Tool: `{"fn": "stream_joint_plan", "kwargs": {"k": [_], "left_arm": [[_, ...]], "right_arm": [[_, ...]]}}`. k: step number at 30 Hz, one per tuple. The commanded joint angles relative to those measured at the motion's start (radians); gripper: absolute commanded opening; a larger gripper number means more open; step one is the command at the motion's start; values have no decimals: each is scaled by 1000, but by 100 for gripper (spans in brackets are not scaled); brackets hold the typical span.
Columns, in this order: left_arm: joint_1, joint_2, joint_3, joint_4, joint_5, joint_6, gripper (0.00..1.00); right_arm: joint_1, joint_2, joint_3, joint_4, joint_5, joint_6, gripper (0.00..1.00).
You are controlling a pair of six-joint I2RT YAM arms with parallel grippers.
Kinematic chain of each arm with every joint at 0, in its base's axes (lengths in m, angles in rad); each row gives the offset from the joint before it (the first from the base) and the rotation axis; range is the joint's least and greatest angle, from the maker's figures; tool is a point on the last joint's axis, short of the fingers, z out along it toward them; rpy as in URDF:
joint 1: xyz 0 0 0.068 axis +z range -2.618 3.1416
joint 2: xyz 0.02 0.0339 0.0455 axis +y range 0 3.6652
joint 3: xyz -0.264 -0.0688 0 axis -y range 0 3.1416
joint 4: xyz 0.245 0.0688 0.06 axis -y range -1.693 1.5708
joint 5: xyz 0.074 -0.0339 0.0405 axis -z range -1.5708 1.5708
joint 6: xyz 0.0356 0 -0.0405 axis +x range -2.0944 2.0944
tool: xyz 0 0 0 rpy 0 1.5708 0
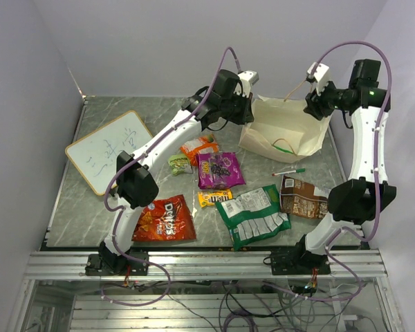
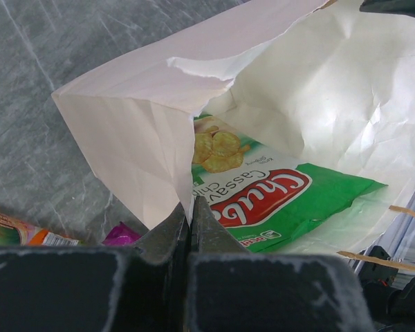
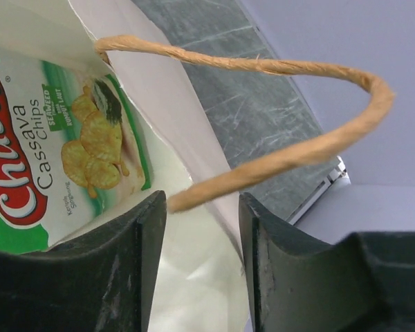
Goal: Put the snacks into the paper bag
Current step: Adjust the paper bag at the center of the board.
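Note:
The paper bag (image 1: 285,128) stands open at the back of the table, with a green Chuba cassava chips packet (image 2: 277,200) inside it. My left gripper (image 2: 191,205) is shut on the bag's left rim (image 2: 138,131). My right gripper (image 3: 200,207) is open at the bag's right rim, its fingers either side of the paper edge and the foot of a twisted handle (image 3: 277,162). On the table lie the other snacks: red Doritos (image 1: 164,219), a purple pouch (image 1: 219,169), an orange one (image 1: 198,147), a small green packet (image 1: 180,164), yellow M&M's (image 1: 214,198), a green-white pouch (image 1: 254,214) and a brown pouch (image 1: 303,197).
A white whiteboard (image 1: 109,151) lies at the left of the table. A green-capped marker (image 1: 289,171) lies just in front of the bag. Walls close in the table at the back and on both sides.

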Motion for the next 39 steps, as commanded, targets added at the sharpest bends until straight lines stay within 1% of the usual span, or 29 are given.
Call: {"fn": "stream_joint_plan", "kwargs": {"k": [1, 5, 7, 9, 11, 12, 13, 14, 17, 19, 21, 25, 28, 33, 36, 39], "left_arm": [[5, 3, 42, 38, 35, -12, 7], [6, -3, 36, 43, 33, -11, 9], [6, -7, 33, 44, 35, -11, 10], [6, -9, 28, 48, 37, -11, 13], [7, -16, 13, 63, 50, -18, 15], [9, -21, 4, 73, 64, -23, 18], [12, -24, -6, 80, 77, -30, 22], [15, -29, -14, 92, 98, -33, 27], [29, -57, -40, 125, 150, -32, 46], [45, -88, -55, 140, 168, -17, 58], [57, -120, -73, 145, 176, 18, 69], [74, -207, -155, 132, 190, 128, 81], [75, -304, -280, 134, 181, 257, 85], [74, -482, -600, 163, 213, 473, 87], [71, -532, -729, 116, 265, 616, 87], [47, -565, -845, 50, 306, 807, 82]], "right_arm": [[4, 32, 6, -12, -34, -13, 44], [4, 47, -4, 10, -28, 1, 37], [4, 51, -2, 17, -23, 12, 32], [4, 53, -2, 32, -18, 33, 23], [4, 53, 0, 53, -7, 69, 11], [4, 54, 3, 62, 3, 89, 7], [4, 58, 8, 64, 10, 108, 1], [4, 63, 14, 65, 17, 130, 0], [4, 75, 37, 55, 46, 194, 0], [4, 79, 46, 50, 58, 227, 0], [3, 80, 50, 52, 64, 261, 0], [4, 88, 80, 40, 67, 321, 0], [4, 106, 108, 33, 101, 361, 0], [4, 116, 100, 41, 145, 408, 0], [4, 126, 108, 27, 141, 423, 0], [4, 127, 103, 27, 143, 424, 0]]}}
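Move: The paper bag's left rim sits between the left fingers, and the bag's middle lies some 12 cm to that hand's right, 2 cm back and 14 cm down. From the same hand the purple pack is about 9 cm left, 10 cm back, the orange pack about 16 cm left, 3 cm back, both some 27 cm below. The bag's right rim is 1 cm ahead of the right hand and 2 cm below; the marker lies about 13 cm back of that hand, 4 cm left, 31 cm down. Ease the right gripper down about 2 cm and slightly forward with the rim between its fingers, shut them to pinch it, then keep that grip while turning clockwise some 20 degrees. Meanwhile open the left gripper wide, let go of the left rim, lift clear, and swing left and back about 13 cm towards the purple pack, sinking again at the end. ##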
